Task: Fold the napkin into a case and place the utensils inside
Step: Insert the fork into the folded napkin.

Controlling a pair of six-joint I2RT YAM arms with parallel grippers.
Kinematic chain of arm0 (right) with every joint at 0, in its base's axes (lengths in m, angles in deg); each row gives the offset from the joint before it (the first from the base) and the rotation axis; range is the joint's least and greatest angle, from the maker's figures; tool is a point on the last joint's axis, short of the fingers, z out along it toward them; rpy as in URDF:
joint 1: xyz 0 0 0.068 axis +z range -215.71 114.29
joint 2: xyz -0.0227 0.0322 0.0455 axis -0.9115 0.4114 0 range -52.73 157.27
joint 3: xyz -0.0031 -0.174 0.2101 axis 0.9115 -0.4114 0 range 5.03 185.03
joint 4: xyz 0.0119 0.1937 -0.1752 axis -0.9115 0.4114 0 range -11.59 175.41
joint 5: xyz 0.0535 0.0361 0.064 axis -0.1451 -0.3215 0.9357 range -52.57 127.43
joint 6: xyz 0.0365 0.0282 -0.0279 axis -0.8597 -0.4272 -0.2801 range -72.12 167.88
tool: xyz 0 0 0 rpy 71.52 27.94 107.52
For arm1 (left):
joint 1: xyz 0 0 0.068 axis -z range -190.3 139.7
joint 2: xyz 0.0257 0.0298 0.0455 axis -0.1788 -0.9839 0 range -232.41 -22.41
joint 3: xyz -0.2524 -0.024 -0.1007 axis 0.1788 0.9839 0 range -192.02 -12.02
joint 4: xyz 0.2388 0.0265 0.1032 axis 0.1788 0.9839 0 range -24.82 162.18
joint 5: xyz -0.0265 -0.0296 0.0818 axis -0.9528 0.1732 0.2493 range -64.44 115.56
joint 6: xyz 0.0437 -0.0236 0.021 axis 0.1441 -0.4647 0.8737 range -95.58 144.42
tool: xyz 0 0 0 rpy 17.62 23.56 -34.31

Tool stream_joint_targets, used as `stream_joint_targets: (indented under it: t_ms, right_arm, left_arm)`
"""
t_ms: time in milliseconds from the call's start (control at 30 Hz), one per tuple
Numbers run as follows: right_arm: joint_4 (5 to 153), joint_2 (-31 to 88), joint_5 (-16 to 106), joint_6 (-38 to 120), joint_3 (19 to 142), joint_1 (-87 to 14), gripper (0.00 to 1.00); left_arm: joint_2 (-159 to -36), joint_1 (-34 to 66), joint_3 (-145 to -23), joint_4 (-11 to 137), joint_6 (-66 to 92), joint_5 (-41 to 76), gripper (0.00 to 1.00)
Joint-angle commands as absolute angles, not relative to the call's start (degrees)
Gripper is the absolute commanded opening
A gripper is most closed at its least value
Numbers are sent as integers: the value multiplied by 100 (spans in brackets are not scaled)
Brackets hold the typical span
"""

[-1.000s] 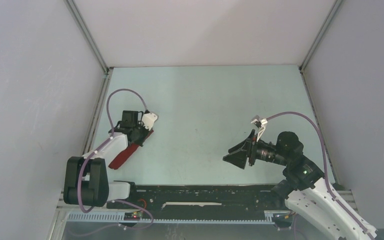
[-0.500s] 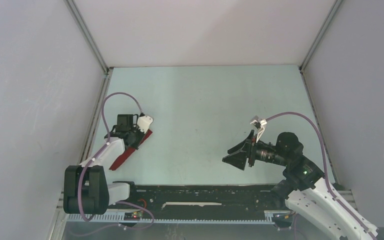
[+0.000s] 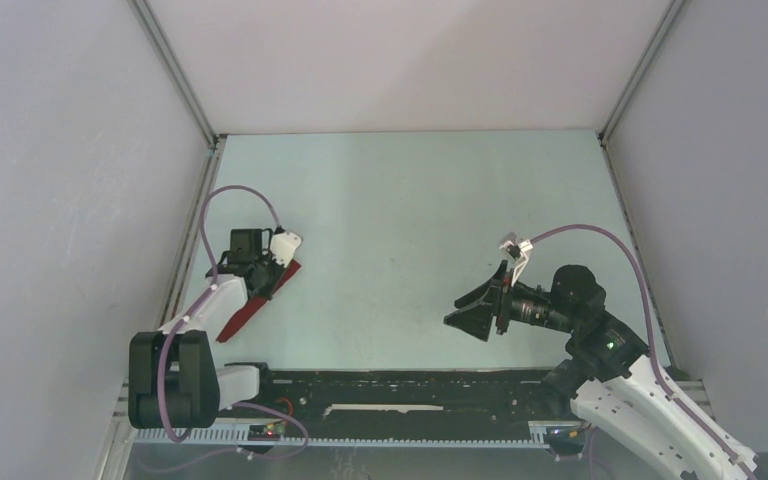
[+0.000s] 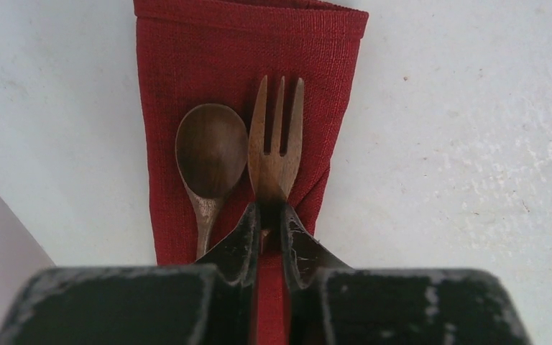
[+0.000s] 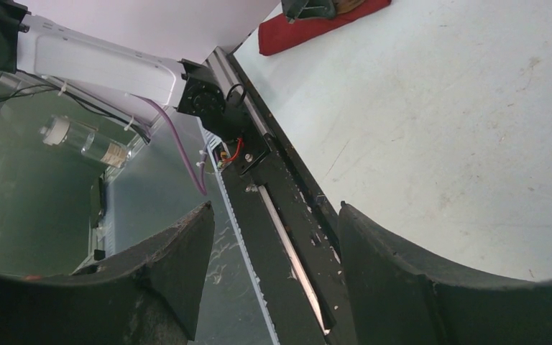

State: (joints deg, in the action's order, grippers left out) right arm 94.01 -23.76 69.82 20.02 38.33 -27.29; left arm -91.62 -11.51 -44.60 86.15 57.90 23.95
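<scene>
The napkin [image 4: 165, 72] lies folded as a narrow dark red case [image 3: 243, 314] at the table's left side. The wooden spoon [image 4: 210, 147] and fork [image 4: 277, 136] rest side by side on it, heads out and handles running down into the fold. My left gripper [image 4: 269, 212] is shut on the fork's handle, low over the case's far end [image 3: 265, 270]. My right gripper [image 3: 465, 312] hangs open and empty above the table's right half, aimed toward the near left. The right wrist view shows its jaws [image 5: 277, 208] wide apart, with the red case [image 5: 309, 29] far off.
A black rail [image 3: 410, 385] runs along the table's near edge between the arm bases. Grey walls with aluminium posts [image 3: 185, 105] close in the left, right and back. A bottle [image 5: 86, 142] lies beyond the table's edge in the right wrist view.
My left gripper has drifted slightly left and toward the near side along the case, still closed on the fork. The right arm has not moved.
</scene>
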Motion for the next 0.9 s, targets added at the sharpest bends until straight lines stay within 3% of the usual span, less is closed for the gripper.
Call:
stream_joint_targets:
  t_ms: [0,167,200,300,467,633,700,767,867]
  right_arm:
    - [9309,-2413,6922,2145,3922,-2652,72]
    - [9253,-2376,6900,2139,3913,-2601,72]
    - [9250,-2365,6891,2137,3917,-2600,72]
    - [9237,-2334,6887,2133,3920,-2603,72]
    - [9236,-2295,6895,2109,3913,-2598,72]
    - [9326,-2284,6833,2162,3913,-2668,72]
    - [9395,-2287,6722,2211,3944,-2769,72]
    - [9802,-2253,6414,2299,4136,-2924,73]
    - [10451,-2170,5947,2532,4611,-3281,74]
  left_arm:
    - [-8967,-1217,-4425,8627,5831,2543,22]
    - [-8825,-1210,-4700,8854,5608,2216,73]
    - [-8832,-1214,-4801,8944,5518,2133,79]
    - [-8877,-1213,-5096,8987,4971,2036,82]
    - [-9005,-1214,-5218,9054,4451,1876,74]
    - [-8799,-1188,-5319,9040,4064,1612,74]
    - [-8673,-1100,-5508,9026,3534,1606,82]
    - [-8559,-865,-5839,9023,2657,1735,99]
    - [-8388,-22,-6623,9053,2153,1847,100]
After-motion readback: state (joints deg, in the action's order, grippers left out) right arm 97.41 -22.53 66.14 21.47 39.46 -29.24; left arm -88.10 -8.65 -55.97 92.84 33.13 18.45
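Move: The left fingers still pinch the fork, tines out and handle in the napkin's fold: its middle is about 1 cm back, 1 cm left and 1 cm below that hand. The napkin's middle lies some 2 cm back, 2 cm left and 2 cm below; the spoon's middle is about 1 cm ahead, 3 cm left and 2 cm down. From the right hand, the fork is some 14 cm ahead, 40 cm left and 22 cm below. Opening almost in place first, the left fingers spread from shut to fully wide and let go of the fork; the hand then rises about 7 cm off the napkin, drifting right nearly 5 cm and forward some 3 cm. On the way the wrist rolls its left side down some 20 degrees and turns counter-clockwise. Late on, the right hand, empty, eases about 2 cm forward and slightly right and down. ##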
